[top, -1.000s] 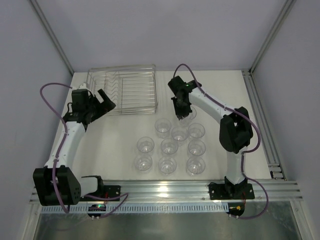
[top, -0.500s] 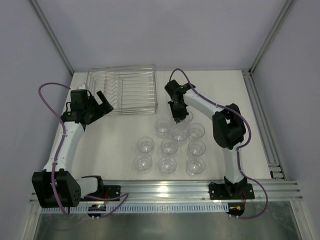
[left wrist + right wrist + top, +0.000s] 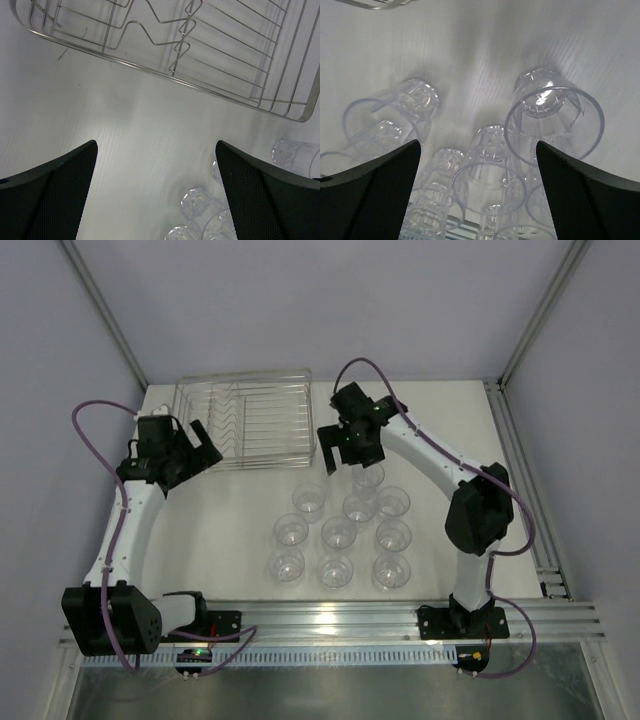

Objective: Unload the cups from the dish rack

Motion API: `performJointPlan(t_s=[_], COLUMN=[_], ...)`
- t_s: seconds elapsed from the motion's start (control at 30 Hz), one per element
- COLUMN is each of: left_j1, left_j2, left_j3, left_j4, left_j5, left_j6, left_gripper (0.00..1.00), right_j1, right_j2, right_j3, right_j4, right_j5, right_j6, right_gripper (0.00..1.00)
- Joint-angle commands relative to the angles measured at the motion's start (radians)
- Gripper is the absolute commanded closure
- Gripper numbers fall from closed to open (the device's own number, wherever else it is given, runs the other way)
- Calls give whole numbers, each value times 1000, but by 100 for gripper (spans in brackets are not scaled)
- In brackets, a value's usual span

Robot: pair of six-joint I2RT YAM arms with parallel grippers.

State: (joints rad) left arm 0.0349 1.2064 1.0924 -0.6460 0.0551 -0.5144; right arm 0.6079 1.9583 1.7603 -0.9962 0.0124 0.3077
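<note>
The dish rack [image 3: 246, 421] is a silvery wire basket at the back left, and I see no cup inside it. Several clear cups [image 3: 339, 533] stand upright in rows on the white table in front of it. The rearmost cup [image 3: 369, 477] sits free just below my right gripper [image 3: 347, 447], which is open and holds nothing. In the right wrist view that cup [image 3: 553, 116] and others [image 3: 489, 167] lie under the wide gripper [image 3: 477, 192]. My left gripper [image 3: 201, 444] hangs open and empty by the rack's front left corner [image 3: 165, 70], with cups [image 3: 204, 210] at its right.
Metal frame posts rise at the back corners, and a rail [image 3: 525, 480] runs along the table's right side. The arm bases sit on the aluminium bar [image 3: 330, 620] at the near edge. Bare white table [image 3: 225, 530] lies left of the cups.
My right gripper has opened, let go of the rearmost cup and lifted back-left from it. One back-row cup now sits further left. The left gripper drifted slightly left, still open.
</note>
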Motion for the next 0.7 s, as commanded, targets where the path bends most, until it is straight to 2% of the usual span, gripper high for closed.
performJointPlan(t_s=[0.0, 0.27, 0.67], left_j1=[-1, 0, 0], left_j2=[-25, -71, -182], left_j3=[37, 8, -45], left_j4=[-30, -34, -21], left_j5=[-3, 11, 66], left_j6=[17, 14, 11], left_gripper=[0, 0, 0], right_j1=[3, 4, 4], right_j2=[-185, -314, -743], right_j3=[82, 163, -114], right_j4=[42, -58, 74], right_j5=[-17, 31, 49], right_j6=[-4, -27, -4], right_gripper=[0, 0, 1])
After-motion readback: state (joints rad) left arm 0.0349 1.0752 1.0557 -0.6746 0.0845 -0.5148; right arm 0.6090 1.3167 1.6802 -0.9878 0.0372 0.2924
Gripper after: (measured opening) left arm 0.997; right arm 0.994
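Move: The cup just set down stands about 5 cm to the right of the open right gripper, roughly 1 cm back and 8 cm below. Two cups stand behind it, one 8 cm back and 3 cm right of the gripper, another 7 cm back and 10 cm right; a third is 6 cm back and 9 cm left. The empty dish rack's middle lies some 12 cm ahead and 24 cm left. From the left gripper, the set-down cup is about 35 cm right, roughly level, 15 cm lower. Lift the empty right gripper steeply up and away from the cup it has already released, about 21 cm in all, keeping the fingers wide open. Near the top of the climb, also draw it back and to the right, clear over the cups, while the wrist swings the fingertips up towards forward and left by some 30 degrees. Ease the open left gripper slightly back and up from the rack. ##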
